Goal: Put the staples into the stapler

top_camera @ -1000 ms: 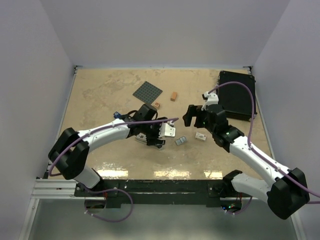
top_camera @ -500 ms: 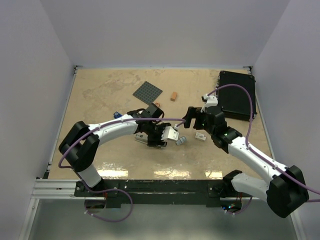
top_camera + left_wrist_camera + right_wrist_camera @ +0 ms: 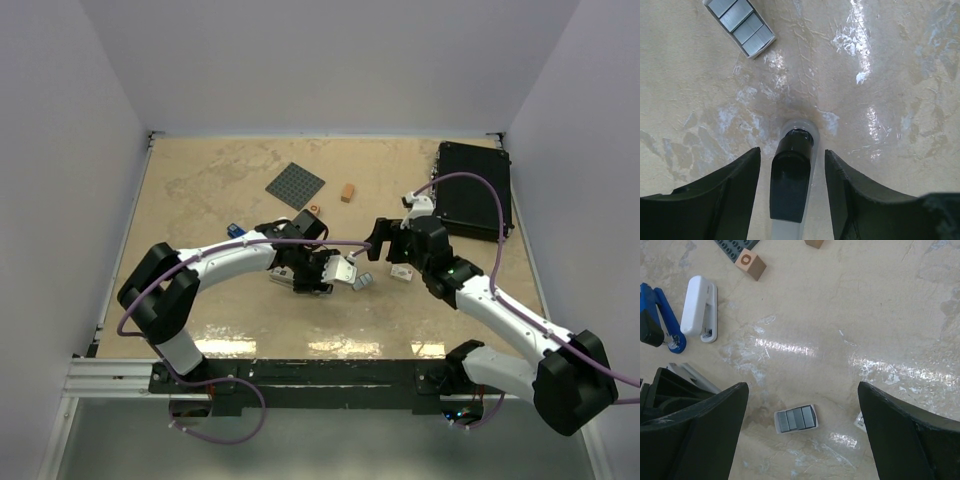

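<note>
The stapler (image 3: 791, 180), grey with a black top, lies on the table, its end between my left gripper's (image 3: 792, 151) fingers. A gap shows on each side, so the jaws are open around it. In the top view that gripper (image 3: 330, 272) sits at the table's middle with the stapler (image 3: 345, 268) poking out to the left. The staples, a small grey tray (image 3: 796, 419) of strips, lie just right of it (image 3: 363, 282). A whitish box (image 3: 402, 272) lies further right. My right gripper (image 3: 802, 385) hovers wide open above the tray (image 3: 740, 22), holding nothing.
A white stapler (image 3: 699, 307) and a blue one (image 3: 662, 320) lie behind my left arm. Orange blocks (image 3: 347, 192) (image 3: 751, 264) and a dark grey plate (image 3: 295, 184) sit further back. A black box (image 3: 474, 190) stands at the back right.
My left gripper's jaws have narrowed around the stapler and its arm has swung in closer. My right gripper has barely moved.
</note>
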### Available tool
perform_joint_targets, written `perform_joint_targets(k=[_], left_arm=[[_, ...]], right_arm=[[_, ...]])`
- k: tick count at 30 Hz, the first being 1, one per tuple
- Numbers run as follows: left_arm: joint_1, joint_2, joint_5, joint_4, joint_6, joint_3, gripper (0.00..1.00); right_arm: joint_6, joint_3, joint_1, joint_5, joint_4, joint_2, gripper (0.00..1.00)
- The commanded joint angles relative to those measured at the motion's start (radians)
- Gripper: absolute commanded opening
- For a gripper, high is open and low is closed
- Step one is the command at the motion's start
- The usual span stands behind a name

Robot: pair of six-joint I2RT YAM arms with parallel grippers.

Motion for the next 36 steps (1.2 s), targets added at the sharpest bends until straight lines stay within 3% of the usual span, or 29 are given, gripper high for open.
perform_joint_targets(k=[1, 3, 7, 9, 10, 11, 22, 27, 31, 36], left_arm=[[-0.003, 0.007, -0.022, 0.046, 0.016, -0.016, 0.53], [-0.003, 0.011, -0.024, 0.043, 0.017, -0.02, 0.47], [-0.005, -0.003, -0.012, 0.051, 0.011, -0.037, 0.17], [-0.005, -0.022, -0.006, 0.067, 0.008, -0.049, 0.1], [-0.003, -0.029, -0.001, 0.072, 0.002, -0.06, 0.01], [-0.005, -0.043, 0.004, 0.077, -0.004, -0.065, 0.0], [0.024, -0.219, 0.067, 0.252, -0.121, -0.186, 0.0], [0.024, -0.194, 0.013, 0.253, -0.163, -0.189, 0.0], [0.011, -0.134, -0.053, 0.201, -0.194, -0.141, 0.18], [-0.014, -0.134, -0.119, 0.209, -0.207, -0.135, 0.33]], right_arm=[[0.008, -0.024, 0.0, -0.026, 0.041, -0.03, 0.95], [0.005, -0.033, 0.002, -0.054, 0.054, -0.04, 0.95], [-0.036, -0.065, 0.002, -0.11, 0.089, -0.06, 0.96], [-0.05, -0.073, 0.002, -0.138, 0.113, -0.065, 0.96], [-0.062, -0.079, 0.002, -0.155, 0.133, -0.068, 0.96], [-0.068, -0.084, 0.002, -0.172, 0.144, -0.067, 0.97], [-0.174, -0.108, 0.003, -0.409, 0.27, -0.06, 0.98], [-0.153, -0.119, 0.006, -0.404, 0.282, -0.034, 0.98], [-0.142, -0.123, 0.006, -0.381, 0.288, -0.033, 0.98], [-0.136, -0.128, 0.008, -0.35, 0.287, -0.04, 0.98]])
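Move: The black stapler lies right between the left hand's open fingers: they straddle its head, and its middle is about 4 cm to the left and 2 cm below. The staples sit some 11 cm to the right of that hand and 3 cm farther out, the white stapler about 12 cm ahead and 8 cm left. From the right hand the black stapler is roughly 17 cm left, 4 cm back and 11 cm below; the staples are about 2 cm left, 4 cm back and 12 cm below. The left fingers close from either side and pinch the black stapler's head, then, keeping that grip, the hand rises about 2 cm and comes back down, ending about 1.5 cm farther left and turned some 10 degrees counter-clockwise. Meanwhile the right hand, empty and wide open, swings left and back towards the stapler by about 6 cm, dipping a little and rising again, while its wrist turns some 25 degrees counter-clockwise. ##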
